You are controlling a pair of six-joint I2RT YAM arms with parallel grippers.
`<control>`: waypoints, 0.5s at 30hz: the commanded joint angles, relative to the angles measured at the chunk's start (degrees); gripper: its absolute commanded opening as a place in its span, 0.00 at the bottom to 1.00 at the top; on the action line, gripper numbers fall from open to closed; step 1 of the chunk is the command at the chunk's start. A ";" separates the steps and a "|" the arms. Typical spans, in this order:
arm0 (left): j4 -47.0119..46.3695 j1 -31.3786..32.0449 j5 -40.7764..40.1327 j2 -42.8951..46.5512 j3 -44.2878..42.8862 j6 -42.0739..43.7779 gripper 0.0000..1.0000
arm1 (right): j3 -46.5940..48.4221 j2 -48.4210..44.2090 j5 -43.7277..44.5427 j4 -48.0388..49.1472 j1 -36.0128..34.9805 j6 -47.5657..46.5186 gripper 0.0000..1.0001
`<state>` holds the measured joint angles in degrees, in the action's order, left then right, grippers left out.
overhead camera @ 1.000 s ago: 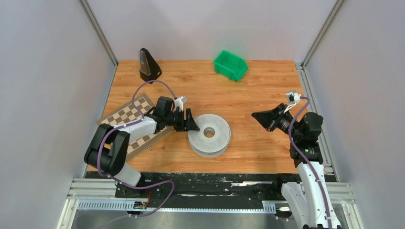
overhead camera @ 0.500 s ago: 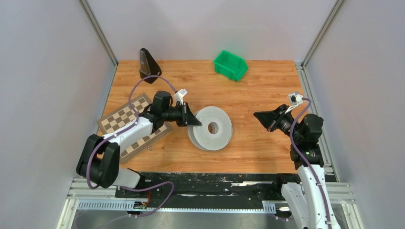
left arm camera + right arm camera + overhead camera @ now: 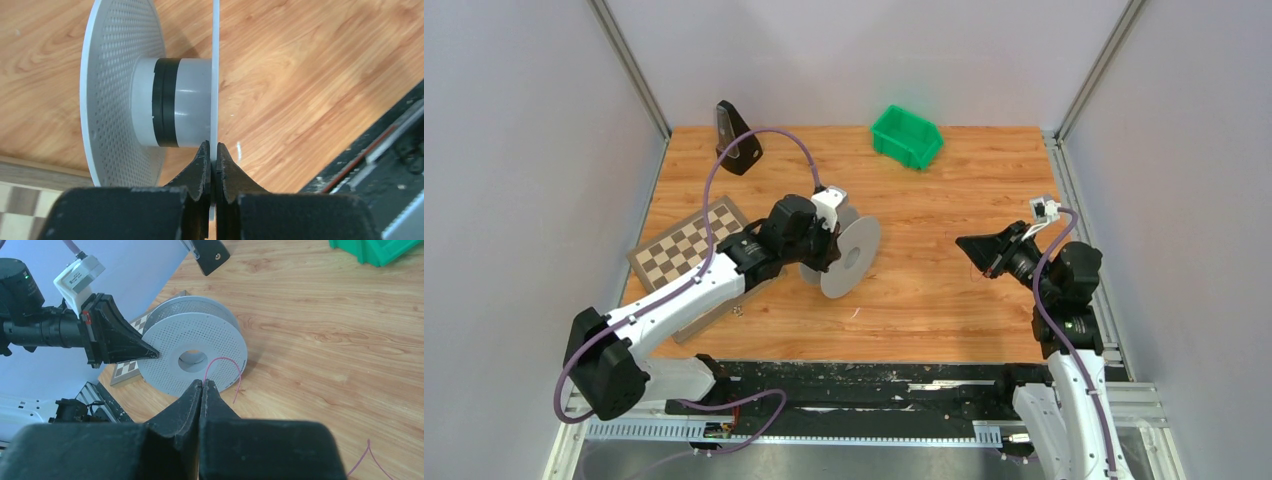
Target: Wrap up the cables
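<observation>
The grey reel stands tipped up on its edge at the table's middle, its two perforated discs and centre hole showing in the right wrist view. My left gripper is shut on the rim of one disc, the fingertips pinching the thin plate; the hub shows white with a black band. My right gripper is off to the reel's right. It is shut on a thin pink strand that arcs up from its tips and hangs free in front of the reel.
A green bin sits at the back. A black wedge-shaped object stands back left. A chessboard lies left of the reel under my left arm. Another loose pink strand lies on the wood near my right gripper.
My left gripper has lifted the reel from lying flat to standing on its edge, and the left arm has swung forward and right. My right arm has barely moved.
</observation>
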<state>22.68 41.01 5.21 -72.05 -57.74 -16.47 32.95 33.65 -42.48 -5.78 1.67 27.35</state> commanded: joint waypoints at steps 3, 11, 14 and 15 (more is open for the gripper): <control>2.29 4.30 -11.04 -0.34 -2.91 12.90 0.02 | 0.43 0.20 0.29 0.24 -0.27 0.44 0.00; 1.60 5.22 -6.94 -0.04 -3.30 13.76 0.21 | 2.42 2.75 0.33 0.86 -0.26 0.85 0.00; 1.16 5.22 -4.30 0.81 -3.41 13.39 0.31 | 2.43 2.83 -0.16 0.97 -0.33 1.44 0.00; 0.73 5.22 -3.12 1.24 -3.42 13.17 0.35 | 2.39 2.67 -0.13 0.95 -0.30 1.39 0.00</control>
<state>25.52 46.00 -1.41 -72.47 -58.48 -4.25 33.06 36.73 -42.48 -5.87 1.65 27.42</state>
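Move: The cable spool is tipped up, its right flange still pinched at the upper rim by the left fingers; its middle lies some 5 cm ahead of that hand, 2 cm to the right and 6 cm below. The chessboard's middle is 28 cm to the hand's left, 7 cm ahead and 17 cm down; a white scrap lies 4 cm back, 4 cm right and 18 cm down. From the right hand the spool is roughly 10 cm ahead, 22 cm left and 14 cm below. The spool, already tipped up, is turned further upright by the left hand, which rolls about 15 degrees around its own finger line while sinking some 1 cm and easing slightly back. As the roll dies out the fingers open to nearly a third, giving up their pinch but staying astride the right flange's rim. ##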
